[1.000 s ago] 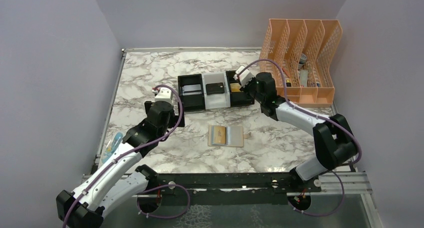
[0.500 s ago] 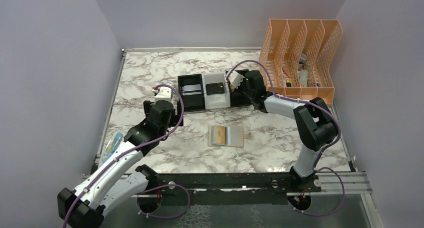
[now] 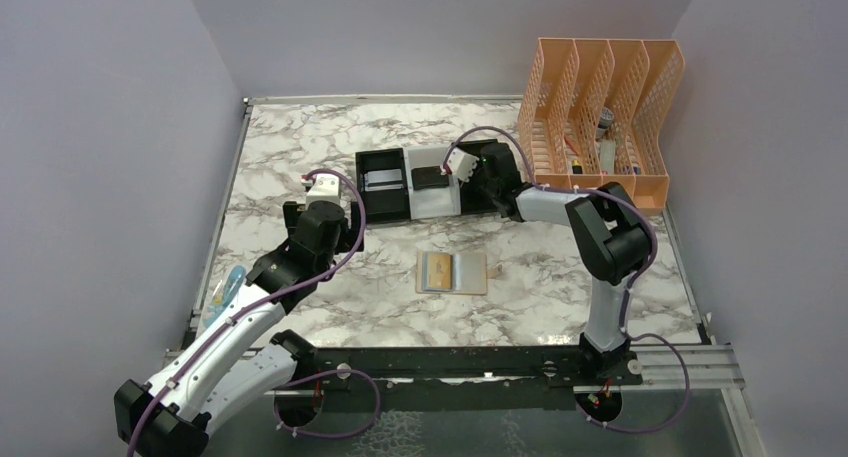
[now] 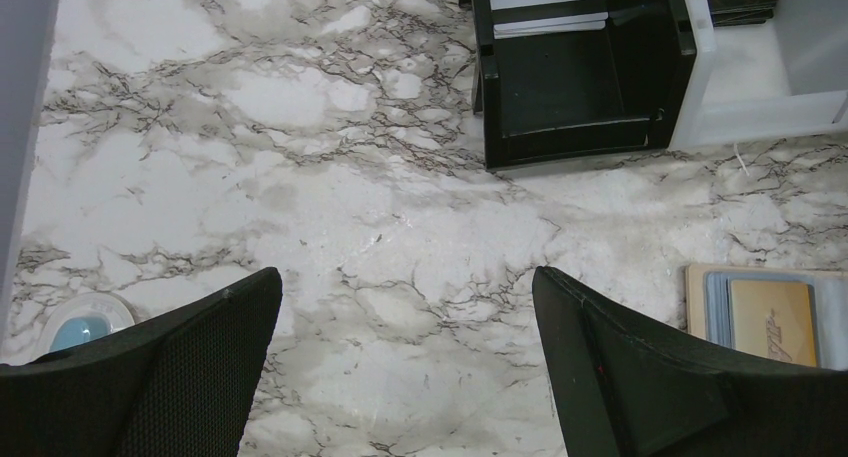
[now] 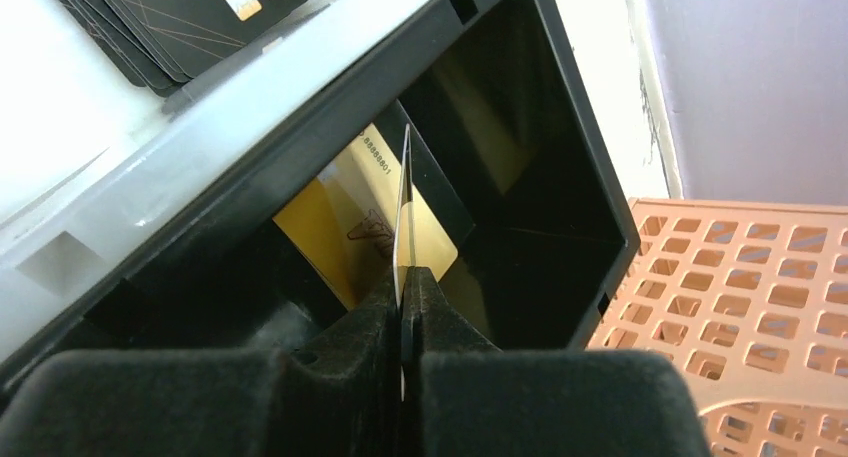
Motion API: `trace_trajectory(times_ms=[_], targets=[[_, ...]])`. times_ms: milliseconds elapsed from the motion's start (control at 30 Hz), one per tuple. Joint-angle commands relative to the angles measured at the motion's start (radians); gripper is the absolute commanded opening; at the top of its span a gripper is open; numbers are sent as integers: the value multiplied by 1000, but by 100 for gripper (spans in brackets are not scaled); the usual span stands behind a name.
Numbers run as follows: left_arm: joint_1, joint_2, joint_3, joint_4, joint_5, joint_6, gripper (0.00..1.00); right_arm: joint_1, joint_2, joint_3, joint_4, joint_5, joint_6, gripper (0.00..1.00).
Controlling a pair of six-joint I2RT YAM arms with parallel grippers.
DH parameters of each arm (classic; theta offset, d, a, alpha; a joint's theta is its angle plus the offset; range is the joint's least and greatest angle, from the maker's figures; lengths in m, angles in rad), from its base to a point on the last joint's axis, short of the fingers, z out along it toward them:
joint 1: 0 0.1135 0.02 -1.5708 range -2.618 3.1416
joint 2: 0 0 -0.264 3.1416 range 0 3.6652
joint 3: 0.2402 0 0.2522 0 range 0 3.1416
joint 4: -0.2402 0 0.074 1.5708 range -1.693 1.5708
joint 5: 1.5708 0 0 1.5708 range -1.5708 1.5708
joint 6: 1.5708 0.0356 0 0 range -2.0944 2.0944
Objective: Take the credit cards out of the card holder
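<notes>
The tan card holder [image 3: 452, 273] lies open on the marble, a gold credit card [image 3: 434, 270] in its left pocket; the left wrist view catches it at the right edge [image 4: 772, 320]. My right gripper [image 5: 403, 277] is shut on a thin credit card [image 5: 403, 197], held edge-on over the right black bin [image 5: 590, 177]. Another gold card [image 5: 340, 227] leans inside that bin. Seen from above, the right gripper [image 3: 474, 180] hangs at the bins. My left gripper [image 4: 405, 277] is open over bare marble, left of the holder.
A row of bins sits mid-table: a black one [image 4: 490, 97] holding a silvery card [image 4: 550, 23], a white one [image 5: 100, 127] with dark cards [image 5: 180, 17]. The peach mesh organizer [image 3: 600, 117] stands back right. A small blue item [image 3: 225, 287] lies at the left edge.
My right wrist has swung left along the bins while its elbow folded in toward the middle. The left arm has hardly moved.
</notes>
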Motion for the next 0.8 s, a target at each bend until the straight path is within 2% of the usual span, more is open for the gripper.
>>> trace_trajectory(times_ms=[0,367,767], targets=[[8,-13,11,11,-27,13,99,-5,41,41,40,22,-71,5],[11,-2,14,10,-10,16,99,-5,17,14,8,-50,-89,20],[14,4,15,10,0,18,99,-26,-4,15,-12,-72,-94,28]])
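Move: The right hand holds the gold card edge-on at the black box's right compartment, whose middle lies about 2 cm below the fingertips and level with them both ways. The gold cards already inside lie about 1 cm ahead, 1 cm left and 3 cm below; the black cards stand some 11 cm to the hand's left, level fore and aft, and the card holder 21 cm back and 6 cm left. From the left hand the right compartment is about 32 cm right, 18 cm ahead and 15 cm down. With the gold card still between its fingertips inside the right-hand black compartment, the right hand sinks only about 1 cm and eases slightly forward, turning some 5 degrees counter-clockwise and rolling its left side down a touch. Most of the action is in the fingers, which part slowly and steadily from almost shut to about a quarter open, letting go of the card among the gold ones while the hand stays down in the compartment. ##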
